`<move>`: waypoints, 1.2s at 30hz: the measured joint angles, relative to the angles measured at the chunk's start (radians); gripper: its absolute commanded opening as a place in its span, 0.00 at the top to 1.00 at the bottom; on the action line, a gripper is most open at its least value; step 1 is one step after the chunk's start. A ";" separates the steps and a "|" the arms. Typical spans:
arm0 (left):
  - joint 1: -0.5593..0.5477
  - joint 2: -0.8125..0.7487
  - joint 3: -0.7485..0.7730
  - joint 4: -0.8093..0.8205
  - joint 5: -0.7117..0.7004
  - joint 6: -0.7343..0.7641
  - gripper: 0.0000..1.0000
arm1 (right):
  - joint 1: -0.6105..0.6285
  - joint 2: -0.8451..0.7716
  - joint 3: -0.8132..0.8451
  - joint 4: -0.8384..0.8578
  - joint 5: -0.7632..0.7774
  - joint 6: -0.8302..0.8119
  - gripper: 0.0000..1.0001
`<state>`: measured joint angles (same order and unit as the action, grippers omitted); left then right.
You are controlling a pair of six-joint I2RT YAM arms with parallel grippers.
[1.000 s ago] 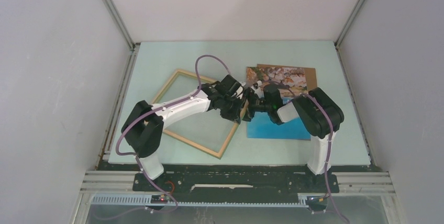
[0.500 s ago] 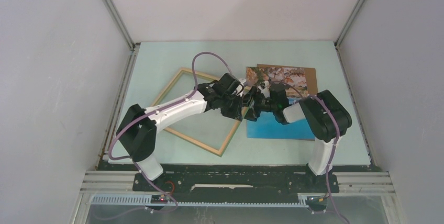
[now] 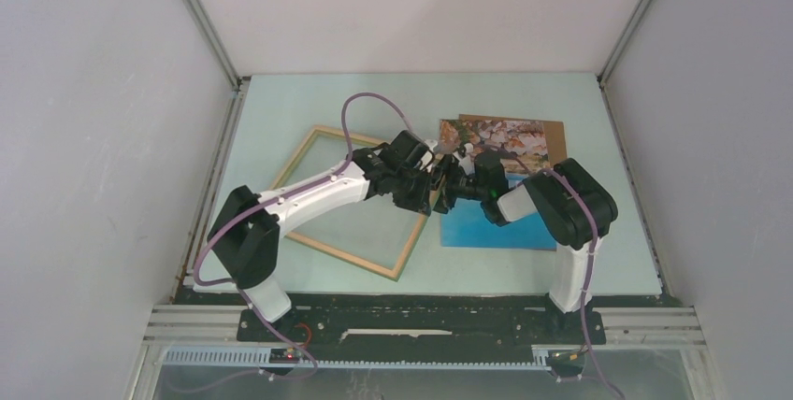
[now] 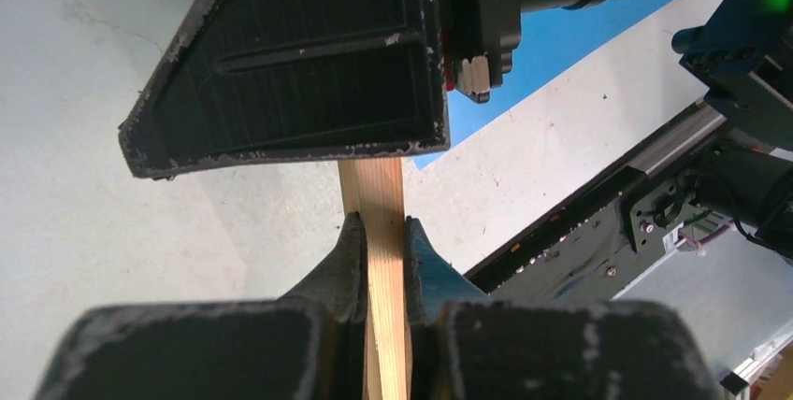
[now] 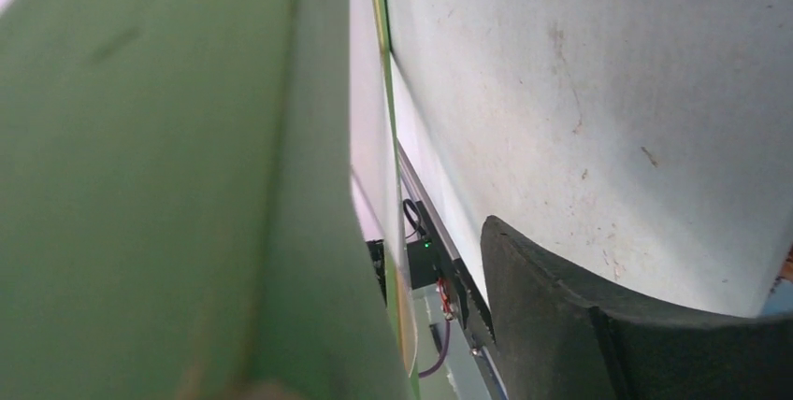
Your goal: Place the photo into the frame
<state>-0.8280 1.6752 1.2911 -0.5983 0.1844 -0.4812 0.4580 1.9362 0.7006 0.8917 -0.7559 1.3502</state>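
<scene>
The frame (image 3: 309, 164) shows pale wood from above, left of centre on the table. My left gripper (image 3: 423, 183) is shut on its right rail (image 4: 374, 196), which is pinched between both pads and raised off the table. My right gripper (image 3: 450, 185) faces it from the right at the same rail. In the right wrist view the frame's green face (image 5: 168, 185) fills the left and one finger (image 5: 580, 325) stands apart from it, so the jaws are open. The photo (image 3: 496, 218), blue water with rocks at the far end, lies flat under the right arm.
A plain brown board (image 3: 557, 138) lies under the photo's far right corner. Grey walls close in the table (image 3: 374, 101) on three sides. The black base rail (image 3: 421, 321) runs along the near edge.
The frame has turned slightly with the left gripper. The right arm swung out to the right and came back, its gripper staying at the frame's right rail.
</scene>
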 measured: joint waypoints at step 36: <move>0.014 -0.122 0.093 -0.049 0.093 0.077 0.34 | -0.068 0.108 -0.020 0.237 -0.103 0.066 0.65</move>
<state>-0.8139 1.5528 1.3838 -0.6472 0.2771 -0.4046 0.3904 2.0438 0.6807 1.1286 -0.8589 1.4166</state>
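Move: The left gripper already pinches the frame's right rail. The stretch for the right gripper to take lies about 5 cm ahead and 2 cm right of the left hand, roughly level. From the right hand that stretch is some 1 cm to the left, already between the open fingers. The photo's middle lies about 14 cm right of the right hand, level with it and 7 cm below; the frame's near right corner is some 20 cm back and 8 cm left. Close the right gripper from wide open onto the frame's right rail, one finger over and one under, easing up about 1 cm. Meanwhile keep hold with the left and ease it 1 cm or so right and forward towards the right gripper. Then open the left fingers to let go and lift them about 8 cm clear, tilting some 10 degrees, while the right keeps its grip, settling slightly down and right. ##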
